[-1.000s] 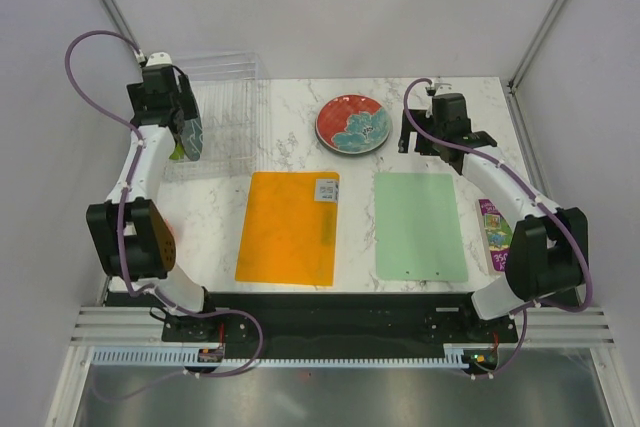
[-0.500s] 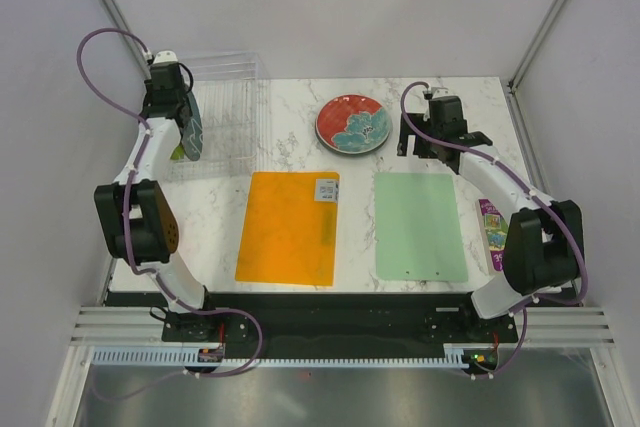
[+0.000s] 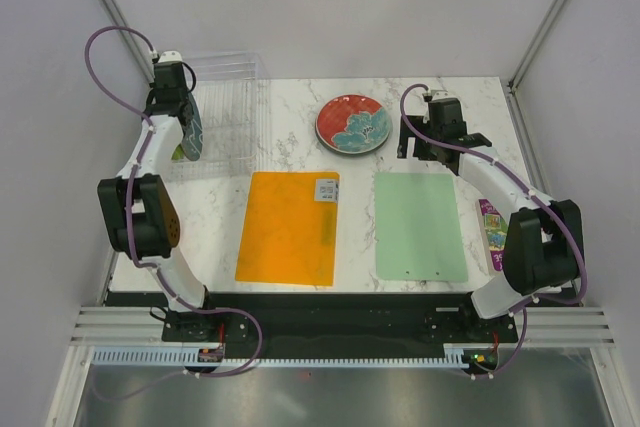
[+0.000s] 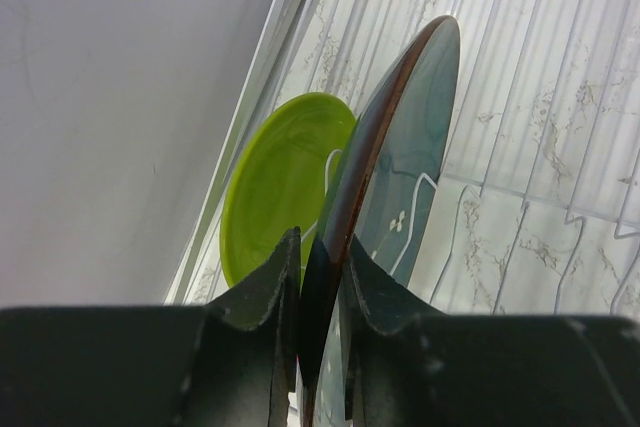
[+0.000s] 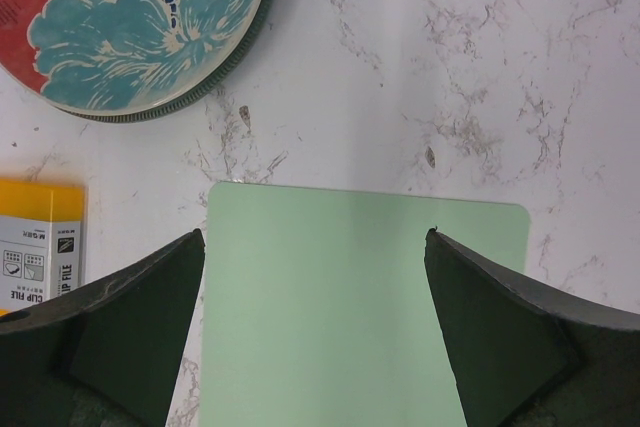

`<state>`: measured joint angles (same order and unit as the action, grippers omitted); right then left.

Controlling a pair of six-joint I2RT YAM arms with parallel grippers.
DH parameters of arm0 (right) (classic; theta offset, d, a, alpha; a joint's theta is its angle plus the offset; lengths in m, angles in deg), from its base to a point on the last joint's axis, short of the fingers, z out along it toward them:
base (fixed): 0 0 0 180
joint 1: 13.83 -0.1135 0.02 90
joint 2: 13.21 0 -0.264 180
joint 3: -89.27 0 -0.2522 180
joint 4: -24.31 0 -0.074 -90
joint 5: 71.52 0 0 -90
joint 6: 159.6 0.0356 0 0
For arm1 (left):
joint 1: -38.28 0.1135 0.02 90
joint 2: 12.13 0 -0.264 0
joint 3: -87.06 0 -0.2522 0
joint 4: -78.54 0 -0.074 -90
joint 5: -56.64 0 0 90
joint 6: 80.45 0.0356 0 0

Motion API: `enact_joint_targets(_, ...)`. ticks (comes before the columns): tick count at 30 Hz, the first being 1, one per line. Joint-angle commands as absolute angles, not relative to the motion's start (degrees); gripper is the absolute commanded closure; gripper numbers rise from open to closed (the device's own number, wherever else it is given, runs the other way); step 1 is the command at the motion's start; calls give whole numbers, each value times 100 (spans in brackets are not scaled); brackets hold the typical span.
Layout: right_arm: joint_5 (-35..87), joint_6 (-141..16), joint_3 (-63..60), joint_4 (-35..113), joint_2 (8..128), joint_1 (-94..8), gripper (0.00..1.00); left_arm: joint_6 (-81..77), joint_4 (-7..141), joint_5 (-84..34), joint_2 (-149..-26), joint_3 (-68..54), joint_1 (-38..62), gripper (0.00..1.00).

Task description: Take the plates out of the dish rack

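Note:
My left gripper (image 4: 322, 257) is shut on the rim of the dark teal-blue plate (image 4: 410, 157), which stands on edge over the clear dish rack (image 3: 232, 112); the plate also shows in the top view (image 3: 190, 130). The lime-green plate (image 4: 280, 172) stands upright just behind it in the rack, and shows as a sliver in the top view (image 3: 177, 152). The red plate with teal flowers (image 3: 352, 124) lies flat on the marble table, also in the right wrist view (image 5: 140, 22). My right gripper (image 5: 315, 242) is open and empty above the pale green mat (image 5: 360, 307). The grey-green plate is out of view.
An orange mat (image 3: 288, 227) with a white label lies at centre front, the pale green mat (image 3: 420, 224) to its right. A purple packet (image 3: 493, 230) lies by the right arm. The cell's wall is close behind the rack on the left.
My left wrist has shifted slightly back and to the right over the rack with the teal-blue plate in its grip. The right arm has hardly moved.

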<state>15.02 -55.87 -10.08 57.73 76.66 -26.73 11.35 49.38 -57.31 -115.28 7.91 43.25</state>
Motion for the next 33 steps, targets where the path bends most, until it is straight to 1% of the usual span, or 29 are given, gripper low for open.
enact_joint_targets(1,1497,-5633,-1061,5600,7618,-2657,2,823,5203,-5701,-11777,960,4364,94)
enact_joint_targets(2,1505,-5642,-1061,5591,7618,-2640,2,823,5203,-5701,-11795,951,4364,97)
enact_joint_targets(4,1506,-5642,-1062,5591,7635,-2631,2,841,5203,-5666,-11839,968,4364,98)
enact_joint_targets(7,1541,-5633,-1062,5591,7653,-2622,2,823,5212,-5534,-11883,960,4364,98)
enact_joint_targets(12,1558,-5624,-1053,5600,7627,-2622,2,761,5238,-5446,-11418,1029,4346,98)
enact_joint_targets(18,1646,-5545,-1044,5608,7539,-2622,2,946,5019,-5709,-10865,1451,4241,98)
enact_joint_targets(25,1690,-5493,-1123,5608,7381,-2622,2,1254,5001,-6026,-10416,1513,4170,98)
enact_joint_targets(33,1751,-5475,-1123,5626,7319,-2631,2,1315,4922,-6070,-10081,1706,4170,98)
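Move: The left hand already pinches the upper rim of the upright grey plate in the rack. The plate stack, where the others went, lies about 42 cm to its right, level with it and 17 cm below. The green plate stands some 4 cm left, 2 cm back and 8 cm below; the orange file is about 28 cm right, 29 cm back and 19 cm down. From the right hand the stack is 12 cm left, 6 cm ahead, 11 cm down. Keeping its pinch on the grey plate's rim, the left hand lifts about 6 cm and draws back 3.5. ##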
